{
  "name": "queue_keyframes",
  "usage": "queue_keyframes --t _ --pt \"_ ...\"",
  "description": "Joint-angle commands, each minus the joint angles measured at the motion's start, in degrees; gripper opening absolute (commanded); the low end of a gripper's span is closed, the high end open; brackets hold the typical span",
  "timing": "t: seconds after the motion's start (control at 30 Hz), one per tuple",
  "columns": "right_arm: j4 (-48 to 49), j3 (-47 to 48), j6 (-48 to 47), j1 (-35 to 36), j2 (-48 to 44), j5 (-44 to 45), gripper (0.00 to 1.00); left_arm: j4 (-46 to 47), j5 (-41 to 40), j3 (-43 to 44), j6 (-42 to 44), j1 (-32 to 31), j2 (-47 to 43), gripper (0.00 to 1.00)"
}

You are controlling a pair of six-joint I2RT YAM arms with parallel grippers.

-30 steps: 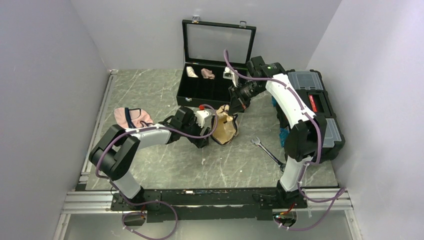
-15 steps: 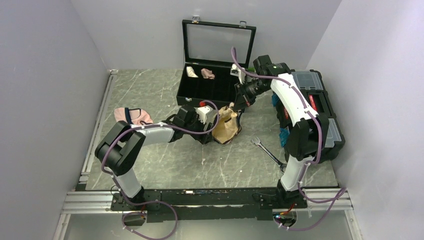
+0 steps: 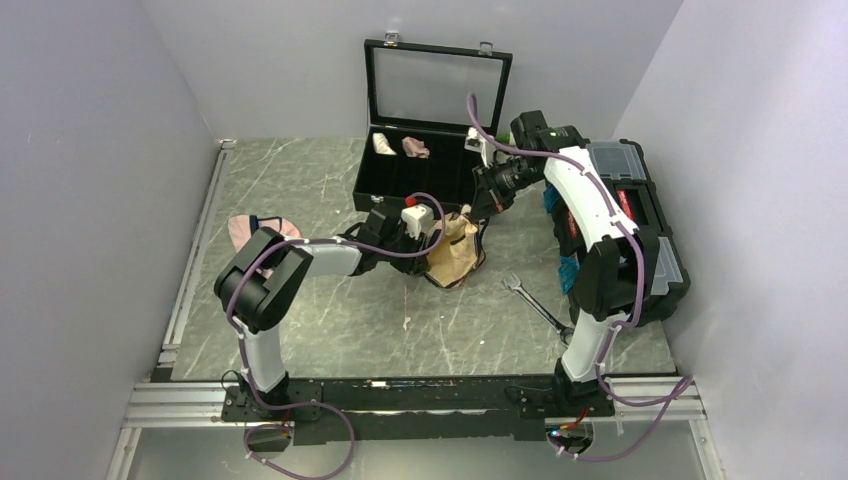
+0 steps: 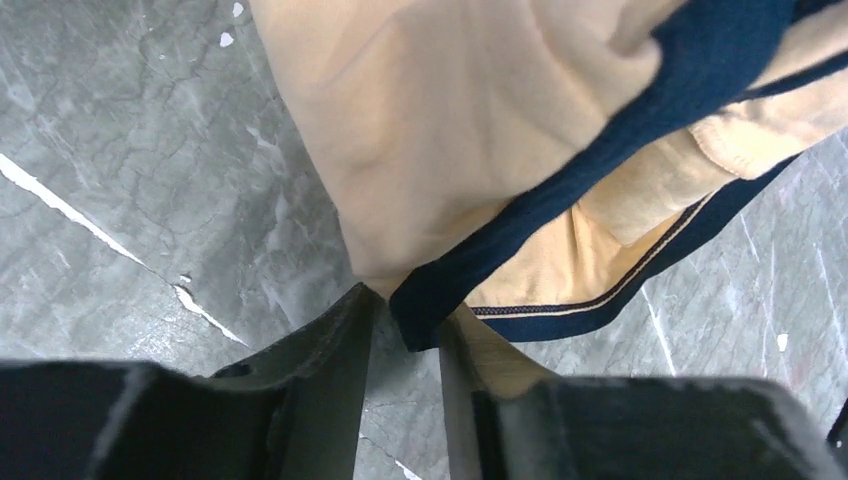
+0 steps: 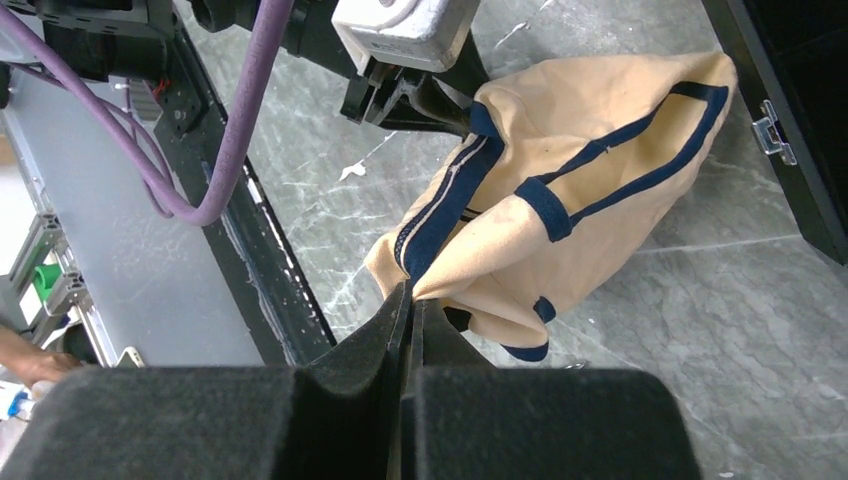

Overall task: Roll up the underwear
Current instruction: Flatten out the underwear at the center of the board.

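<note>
The tan underwear (image 3: 455, 255) with navy edging hangs crumpled at mid-table, its lower part resting on the marble. My right gripper (image 3: 470, 212) holds it from above, shut on a pinch of its upper edge (image 5: 412, 290). In the right wrist view the underwear (image 5: 580, 190) droops away from the jaws. My left gripper (image 3: 432, 240) reaches in low from the left. In the left wrist view its jaws (image 4: 408, 300) stand narrow, closing around a corner of the navy band of the underwear (image 4: 450, 120).
A black case (image 3: 372, 190) with its lid up stands behind, holding a cream roll (image 3: 381, 143) and a pink roll (image 3: 415, 148). Pink underwear (image 3: 245, 232) lies at the left. A wrench (image 3: 530, 300) lies right of centre. A black toolbox (image 3: 640, 215) stands on the right.
My left gripper slid right to the underwear and its jaws narrowed onto the navy edge. My right gripper shifted slightly right and back with the underwear.
</note>
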Motion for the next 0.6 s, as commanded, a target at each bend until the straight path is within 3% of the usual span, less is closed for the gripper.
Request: queue_keyframes --t 0.0,0.1,0.23,0.4,0.57 --pt "0.37 0.23 0.06 -0.96 -0.66 0.82 0.0 0.02 -1.3 1.45 -0.7 0.8 0.7 0.26" --pt "1.09 -0.63 0.69 -1.66 -1.47 5.35 0.0 -3.65 0.96 3.5 0.82 3.76 0.17 0.01" --pt "2.89 -2.03 1.68 -1.76 -2.93 17.43 0.0 -11.12 5.59 7.32 5.07 7.89 -2.87 0.0" --pt "3.5 -3.3 2.16 -1.71 -2.35 33.65 0.0 -23.51 4.89 12.19 11.04 11.5 -8.22 0.0" --pt "7.43 -6.98 3.28 -1.6 -3.71 40.57 0.0 -31.1 2.27 15.02 14.31 14.15 -12.33 0.0"
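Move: The underwear's lower left corner, edged in navy, already lies between the left hand's half-open pads, hardly 1 cm to its right. Seen from the right hand, which holds the cloth's other end up high, that corner is about 10 cm to the left, level fore and aft, and 18 cm below. The black case's front edge runs some 12 cm straight ahead of the corner; the wrench lies roughly 23 cm to the corner's right and 9 cm nearer. The left hand shuts its fingers on the navy-edged corner while hardly shifting, then carries it off leftward, up and forward, about 8 cm left and nearly as far up, away from the right hand. The right hand keeps its pinch on the other end and draws it away to the right by some 8 cm, sinking about 6 cm and easing forward a little, as its wrist swings nearly 30 degrees so the fingers point more steeply down. ##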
